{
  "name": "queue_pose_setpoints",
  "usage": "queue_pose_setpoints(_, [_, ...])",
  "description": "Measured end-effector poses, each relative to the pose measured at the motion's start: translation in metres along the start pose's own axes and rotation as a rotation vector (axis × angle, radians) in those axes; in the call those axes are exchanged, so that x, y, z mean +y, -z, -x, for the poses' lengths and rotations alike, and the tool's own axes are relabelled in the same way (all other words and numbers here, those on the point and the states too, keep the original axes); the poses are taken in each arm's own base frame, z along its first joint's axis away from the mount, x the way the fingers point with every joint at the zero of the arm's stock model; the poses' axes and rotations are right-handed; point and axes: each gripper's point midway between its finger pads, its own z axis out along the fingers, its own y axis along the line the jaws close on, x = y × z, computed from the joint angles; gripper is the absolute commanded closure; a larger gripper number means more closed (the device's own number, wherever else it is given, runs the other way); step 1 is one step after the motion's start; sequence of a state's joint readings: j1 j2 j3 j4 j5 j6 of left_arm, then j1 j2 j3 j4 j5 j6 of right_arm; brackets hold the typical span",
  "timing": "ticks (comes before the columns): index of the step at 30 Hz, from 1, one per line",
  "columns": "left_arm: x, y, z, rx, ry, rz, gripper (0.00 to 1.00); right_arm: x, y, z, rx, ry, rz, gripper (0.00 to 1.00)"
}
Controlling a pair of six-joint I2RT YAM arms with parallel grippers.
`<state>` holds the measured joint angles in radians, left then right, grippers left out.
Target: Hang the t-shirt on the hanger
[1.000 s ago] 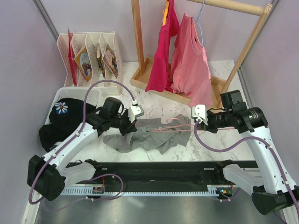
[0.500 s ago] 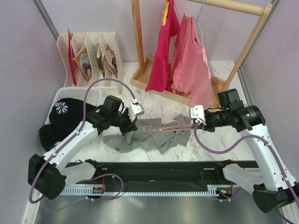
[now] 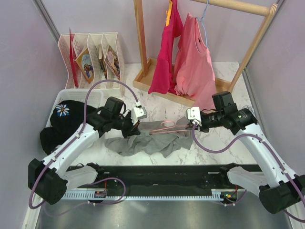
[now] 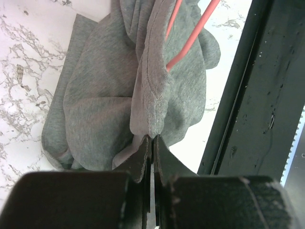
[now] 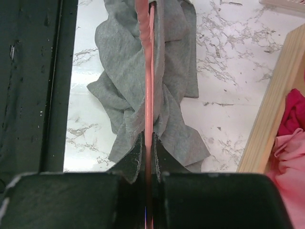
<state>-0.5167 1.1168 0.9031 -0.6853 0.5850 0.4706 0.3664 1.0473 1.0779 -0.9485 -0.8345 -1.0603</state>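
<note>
The grey t-shirt [image 3: 143,142] lies crumpled on the marble table between the two arms. My left gripper [image 3: 136,125] is shut on a folded hem of the t-shirt [image 4: 100,95], lifting that edge; its fingertips [image 4: 143,151] pinch the cloth. My right gripper [image 3: 192,123] is shut on the thin pink hanger [image 3: 167,128], which reaches leftward over the shirt. In the right wrist view the hanger [image 5: 146,71] runs straight out from the gripper [image 5: 148,137] above the t-shirt [image 5: 121,67]. In the left wrist view the hanger's rods [image 4: 189,40] enter the folds by the held hem.
A wooden clothes rack [image 3: 141,52] stands at the back with a light pink shirt [image 3: 195,71] and a magenta garment [image 3: 164,52]. A white basket [image 3: 93,97] at the left holds a black daisy garment [image 3: 62,110]. Behind it is a book holder [image 3: 95,52]. A black strip [image 3: 167,174] edges the table.
My right gripper has moved left with the hanger, sliding it further toward the held shirt edge. The left gripper has barely moved.
</note>
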Motion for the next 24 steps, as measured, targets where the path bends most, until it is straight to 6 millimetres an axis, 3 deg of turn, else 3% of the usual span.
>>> queue_pose_setpoints(7, [-0.004, 0.008, 0.013, -0.034, -0.063, -0.017, 0.98, 0.01, -0.023, -0.012, -0.066, -0.003, 0.034, 1.0])
queue_pose_setpoints(18, [-0.011, 0.017, 0.042, -0.109, -0.16, -0.059, 0.98, -0.001, -0.051, 0.005, -0.203, -0.013, 0.005, 1.0])
queue_pose_setpoints(24, [-0.016, 0.018, 0.047, -0.123, -0.224, -0.072, 0.92, -0.001, -0.063, 0.006, -0.244, -0.02, -0.005, 1.0])
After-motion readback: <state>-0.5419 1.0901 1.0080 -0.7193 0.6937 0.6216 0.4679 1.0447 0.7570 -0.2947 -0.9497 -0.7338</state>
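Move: The left gripper already pinches the grey T-shirt's collar, and the right grips the pink hanger. The neck opening lies about 17 cm to the right hand's left, level fore and aft and some 6 cm lower. The hanger's leading end is roughly 6 cm right and 2 cm above the left hand, level fore and aft. From the right hand, the wooden rack's tray is about 19 cm ahead, 2 cm left and 17 cm below. Feed the hanger's leading end deeper into the neck opening: sink the right gripper some 3 cm while starting leftwards, then carry on left towards the left hand, about 5 cm in all, levelling its fingers by some 15 degrees. Meanwhile lift the left gripper straight up, easing it slightly right, turning it clockwise and keeping the collar pinched. Keep both grippers shut. ##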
